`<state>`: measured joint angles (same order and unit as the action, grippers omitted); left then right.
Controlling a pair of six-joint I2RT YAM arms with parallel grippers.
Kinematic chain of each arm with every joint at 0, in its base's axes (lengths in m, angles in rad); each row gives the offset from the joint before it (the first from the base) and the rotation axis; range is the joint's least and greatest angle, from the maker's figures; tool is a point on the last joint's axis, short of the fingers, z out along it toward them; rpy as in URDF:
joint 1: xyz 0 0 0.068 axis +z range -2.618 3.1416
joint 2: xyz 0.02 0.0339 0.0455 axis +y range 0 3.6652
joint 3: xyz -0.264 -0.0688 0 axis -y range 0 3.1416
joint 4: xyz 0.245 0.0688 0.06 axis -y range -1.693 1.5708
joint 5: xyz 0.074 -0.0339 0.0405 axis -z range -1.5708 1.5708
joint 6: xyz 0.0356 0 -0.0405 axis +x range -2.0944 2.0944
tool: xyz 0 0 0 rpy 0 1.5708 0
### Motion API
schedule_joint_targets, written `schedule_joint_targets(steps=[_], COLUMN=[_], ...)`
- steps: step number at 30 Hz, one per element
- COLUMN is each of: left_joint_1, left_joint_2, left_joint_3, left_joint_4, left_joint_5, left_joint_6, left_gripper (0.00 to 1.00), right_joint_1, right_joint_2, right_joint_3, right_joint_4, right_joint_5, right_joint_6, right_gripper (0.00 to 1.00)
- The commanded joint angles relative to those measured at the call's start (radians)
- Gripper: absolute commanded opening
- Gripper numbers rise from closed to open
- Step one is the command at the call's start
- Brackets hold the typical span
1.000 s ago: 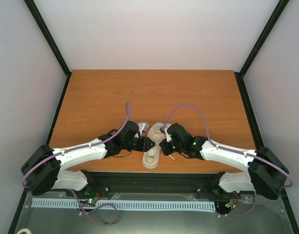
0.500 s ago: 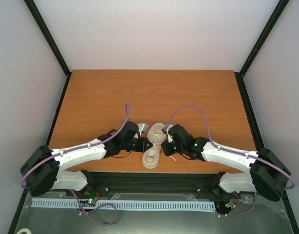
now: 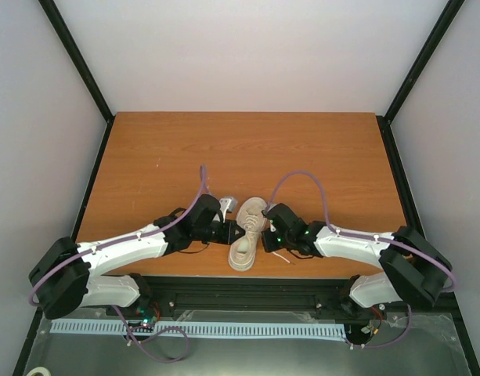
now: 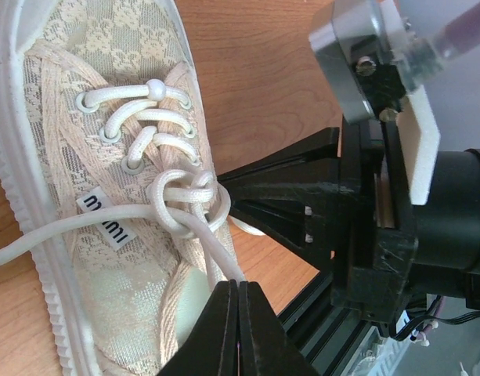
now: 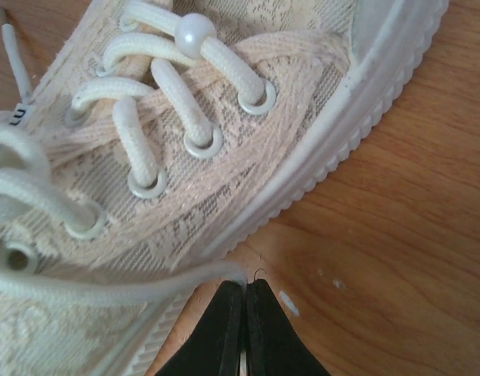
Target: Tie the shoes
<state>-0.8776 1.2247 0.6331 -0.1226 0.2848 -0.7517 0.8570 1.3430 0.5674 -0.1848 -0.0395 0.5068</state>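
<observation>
The cream sneaker (image 3: pixel 246 235) lies near the table's front edge, toe toward the back, between both grippers. In the left wrist view the shoe (image 4: pixel 83 157) fills the left side, and a half-knot (image 4: pixel 185 197) sits at the top of its white laces. My left gripper (image 4: pixel 238 286) is shut on a lace strand that runs from that knot. It sits at the shoe's left side in the top view (image 3: pixel 234 230). My right gripper (image 5: pixel 244 285) is shut on the other lace strand beside the shoe's sole (image 5: pixel 333 149). It sits at the shoe's right side (image 3: pixel 261 233).
My right gripper's black body (image 4: pixel 302 211) shows just across the shoe in the left wrist view. A loose lace end (image 3: pixel 283 258) lies on the wooden table (image 3: pixel 247 149) by the right arm. The table's front edge and black rail (image 3: pixel 247 286) are just behind the heel.
The right gripper has dropped and shifted slightly right and toward the front. The left gripper has edged a little toward the back. It has just closed on the lace; the right stays shut.
</observation>
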Motion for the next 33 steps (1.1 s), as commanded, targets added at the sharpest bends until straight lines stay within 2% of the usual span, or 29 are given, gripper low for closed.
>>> schedule_joint_targets(steps=[1, 23, 27, 33], left_joint_1=[-0.007, -0.007, -0.007, -0.007], left_joint_2=[0.01, -0.023, -0.072, -0.186], left_joint_3=[0.005, -0.058, -0.073, -0.067], left_joint_4=[0.014, 0.031, 0.041, -0.049], left_joint_5=[0.005, -0.105, -0.116, -0.197], left_joint_6=[0.019, -0.077, -0.089, -0.079], left_gripper=[0.01, 0.01, 0.01, 0.01], right_joint_1=[-0.015, -0.061, -0.062, -0.062], right_joint_2=[0.05, 0.251, 0.229, 0.086], right_joint_3=[0.005, 0.127, 0.128, 0.097], right_joint_4=[0.095, 0.243, 0.214, 0.115], right_joint_5=[0.002, -0.027, -0.012, 0.003], right_joint_6=[0.009, -0.071, -0.082, -0.122], right_gripper=[0.03, 0.03, 0.03, 0.03])
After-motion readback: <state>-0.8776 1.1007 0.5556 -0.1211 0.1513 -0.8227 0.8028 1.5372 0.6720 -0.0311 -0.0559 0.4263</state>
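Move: Both hands already hold lace. The knot on the shoe lies about 5 cm left and 1 cm back of the right hand, nearly level in height. The toe is some 7 cm ahead and 4 cm left of the right hand, the shoe opening about 7 cm back and 8 cm left. From the left hand, the knot is roughly 3 cm right, 1 cm ahead and 6 cm below. Both keep their lace: the right hand dips, sweeping 5 cm forward and 3 left; the left eases 2.5 left. ##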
